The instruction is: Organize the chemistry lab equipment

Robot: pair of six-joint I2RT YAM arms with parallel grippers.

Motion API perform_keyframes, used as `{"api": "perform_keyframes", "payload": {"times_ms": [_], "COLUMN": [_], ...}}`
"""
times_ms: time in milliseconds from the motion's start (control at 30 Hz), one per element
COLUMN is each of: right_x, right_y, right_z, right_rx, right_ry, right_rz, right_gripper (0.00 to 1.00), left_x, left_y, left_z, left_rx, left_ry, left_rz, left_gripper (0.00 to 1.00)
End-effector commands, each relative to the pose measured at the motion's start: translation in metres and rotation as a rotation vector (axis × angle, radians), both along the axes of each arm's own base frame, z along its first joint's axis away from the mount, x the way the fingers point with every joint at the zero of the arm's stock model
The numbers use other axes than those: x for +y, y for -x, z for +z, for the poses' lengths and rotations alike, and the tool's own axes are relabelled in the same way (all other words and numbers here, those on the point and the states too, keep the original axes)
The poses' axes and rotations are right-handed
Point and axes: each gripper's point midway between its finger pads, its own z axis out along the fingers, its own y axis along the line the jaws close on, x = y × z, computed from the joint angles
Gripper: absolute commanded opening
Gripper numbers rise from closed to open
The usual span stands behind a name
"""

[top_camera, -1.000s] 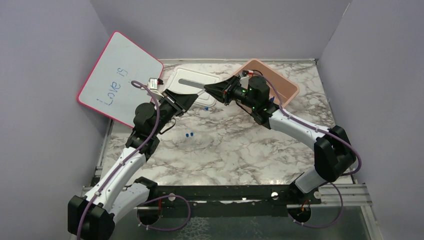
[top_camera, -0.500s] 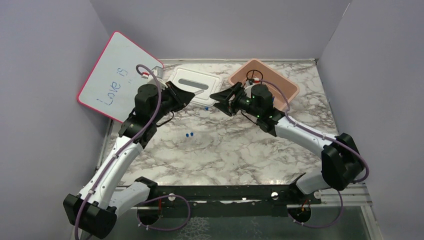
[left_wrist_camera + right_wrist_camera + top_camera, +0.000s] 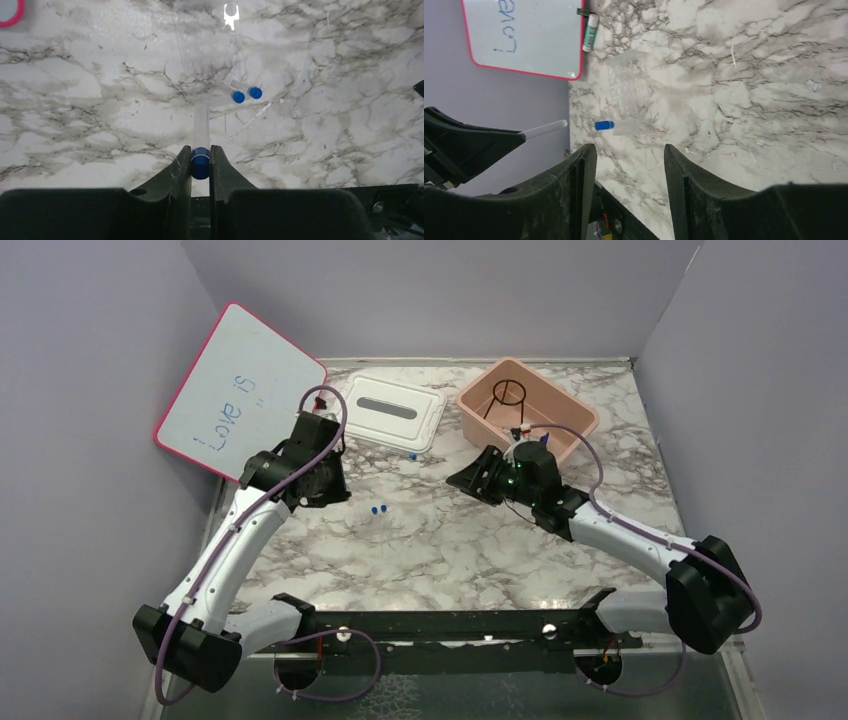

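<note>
My left gripper (image 3: 201, 159) is shut on the blue cap of a clear glass tube (image 3: 201, 125), which sticks out ahead over the marble table. It hangs at the left (image 3: 330, 490), near two capped tubes (image 3: 247, 94) standing side by side (image 3: 378, 510). My right gripper (image 3: 463, 480) stands open and empty mid-table (image 3: 629, 152), with those capped tubes standing ahead of it. A black wire ring stand (image 3: 510, 395) sits in the pink bin (image 3: 575, 412).
A pink-framed whiteboard (image 3: 240, 390) leans at the back left, a marker (image 3: 590, 26) at its foot. A white lid (image 3: 390, 410) lies beside the bin, a blue cap (image 3: 412, 455) just in front. A faint clear rack (image 3: 629, 85) lies on the marble.
The grippers met over the white lid; the right one opened and drew back to mid-table. The left one kept the tube and swung back left, pointing down.
</note>
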Motion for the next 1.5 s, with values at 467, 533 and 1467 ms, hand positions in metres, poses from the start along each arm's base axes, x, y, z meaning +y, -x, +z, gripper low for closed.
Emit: {"api": "perform_keyframes", "payload": {"times_ms": [467, 533, 1467], "right_x": [-0.002, -0.002, -0.003], "right_y": [0.017, 0.017, 0.023], "right_z": [-0.066, -0.067, -0.077], "right_rx": [0.115, 0.119, 0.160], "right_ry": [0.092, 0.093, 0.101], "right_rz": [0.079, 0.077, 0.079], "right_gripper": [0.54, 0.54, 0.53], "left_x": [-0.034, -0.036, -0.029], "left_y": [0.017, 0.014, -0.003], "left_z": [-0.064, -0.070, -0.093], "left_rx": [0.265, 0.270, 0.267], "left_ry": [-0.079, -0.079, -0.154], "left_rz": [-0.253, -0.254, -0.222], "left_gripper": [0.09, 0.09, 0.14]}}
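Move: Ahead of the left hand, which already pinches a blue-capped tube by its cap, the clear rack's middle lies about 6 cm out, 4 cm to the right and 17 cm below. Two tubes stand in its near right corner, roughly 2 cm ahead, 5 cm right and 14 cm below the hand. A loose tube's blue cap shows about 12 cm ahead and 12 cm right. From the right hand the rack is some 17 cm left, 1 cm ahead and 14 cm below. Lowering the held tube towards the near end of the rack, the left hand sinks about 9 cm and drifts 3 cm right, swinging back a couple of centimetres and then forward again while the wrist tips some 15 degrees steeper and turns slightly clockwise. Its fingers keep their grip. The empty right hand drops about 7 cm, slightly back, then waits half open. ##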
